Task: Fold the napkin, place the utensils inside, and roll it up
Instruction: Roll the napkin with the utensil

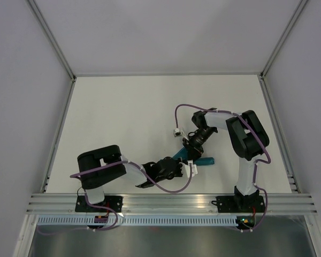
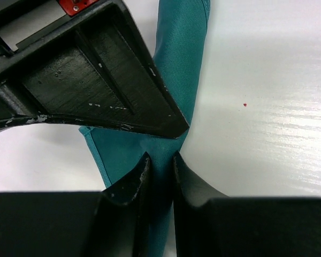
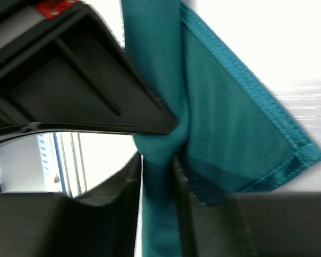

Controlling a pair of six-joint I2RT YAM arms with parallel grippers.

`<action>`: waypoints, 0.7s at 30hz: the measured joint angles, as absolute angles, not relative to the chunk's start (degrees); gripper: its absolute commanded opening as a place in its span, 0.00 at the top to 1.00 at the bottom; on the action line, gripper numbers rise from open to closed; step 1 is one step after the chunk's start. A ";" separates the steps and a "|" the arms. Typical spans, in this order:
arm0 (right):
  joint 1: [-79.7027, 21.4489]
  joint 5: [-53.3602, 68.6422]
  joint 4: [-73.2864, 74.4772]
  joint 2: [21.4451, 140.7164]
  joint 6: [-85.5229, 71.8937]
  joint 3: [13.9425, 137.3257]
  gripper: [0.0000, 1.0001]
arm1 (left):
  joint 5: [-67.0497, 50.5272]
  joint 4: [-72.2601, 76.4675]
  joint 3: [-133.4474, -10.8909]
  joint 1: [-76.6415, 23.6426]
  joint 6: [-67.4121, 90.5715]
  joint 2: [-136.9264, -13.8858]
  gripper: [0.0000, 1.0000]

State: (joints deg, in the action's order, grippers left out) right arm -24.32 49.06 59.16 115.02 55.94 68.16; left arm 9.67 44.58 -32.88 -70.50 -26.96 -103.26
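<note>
The teal napkin (image 1: 205,160) lies bunched into a narrow strip on the white table, between my two grippers. My left gripper (image 1: 175,169) reaches in from the left and is shut on a fold of the napkin (image 2: 177,69), with cloth filling the gap between its fingertips (image 2: 160,160). My right gripper (image 1: 191,146) comes down from the right and is opening on a gathered bunch of the napkin (image 3: 230,134), its jaws (image 3: 158,160) around the cloth below a hemmed corner. The two grippers stand very close together. The utensils are out of view.
The white table (image 1: 123,118) is bounded by grey walls and a metal rail (image 1: 171,202) at the near edge. A purple cable with a small white connector (image 1: 177,131) hangs by the right arm. A black gripper body (image 2: 96,80) fills the upper left of each wrist view.
</note>
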 measured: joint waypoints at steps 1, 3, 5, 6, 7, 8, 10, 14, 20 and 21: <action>-24.25 49.01 59.13 114.80 55.88 68.03 0.59 | 8.75 43.88 -33.15 -70.08 -26.37 -103.09 0.98; -24.25 48.84 59.22 113.99 55.92 67.77 0.53 | 6.85 42.44 -33.82 -69.08 -24.97 -102.74 0.98; -24.21 48.16 59.11 113.12 56.01 67.64 0.50 | 4.75 40.77 -34.79 -67.92 -23.57 -102.56 0.98; -24.23 47.66 58.98 112.62 56.01 67.61 0.49 | 3.79 39.97 -35.33 -67.37 -22.87 -102.56 0.98; -24.18 47.11 58.67 112.09 56.03 67.55 0.48 | 2.79 39.13 -35.86 -66.85 -22.22 -102.56 0.98; -24.08 46.41 58.22 111.50 56.05 67.53 0.47 | 2.04 38.61 -36.21 -66.37 -21.65 -102.52 0.98; -23.53 45.10 56.55 110.15 55.94 67.53 0.45 | -0.19 37.01 -37.01 -65.25 -20.27 -102.35 0.98; -21.61 43.99 54.13 107.00 55.40 67.40 0.44 | -4.54 35.29 -37.80 -63.13 -17.67 -102.02 0.98; -16.95 44.10 51.33 102.19 54.57 66.78 0.43 | -11.22 33.01 -39.13 -59.75 -13.43 -101.97 0.98; -16.16 44.14 50.78 101.36 54.41 66.30 0.44 | -12.64 32.18 -39.62 -59.02 -12.62 -101.97 0.98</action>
State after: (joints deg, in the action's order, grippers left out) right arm -16.16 44.14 50.78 101.36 54.41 66.30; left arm -12.64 32.18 -39.62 -59.02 -12.62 -101.97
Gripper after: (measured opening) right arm 0.564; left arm 0.225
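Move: The napkin roll runs left to right between the fingers of both hands: its middle is right about at the left fingers and some 4 cm to the left of the right fingers, level with them and at their height. Its free right end sticks out about 10 cm to the right of the left hand, 6 cm from the right one. The loose flap, not yet rolled in, lies about 3 cm forward and 2 cm left of the left hand, 2 cm lower. The roll stays pinched in the left fingers, which turn it forward towards the loose flap by tipping some 20 degrees more steeply down, creeping about 1 cm forward. The right fingers open and let go of it, then that hand draws off forward about 7 cm, rising 4 cm and drifting right, its fingers turning to point more steeply down. ##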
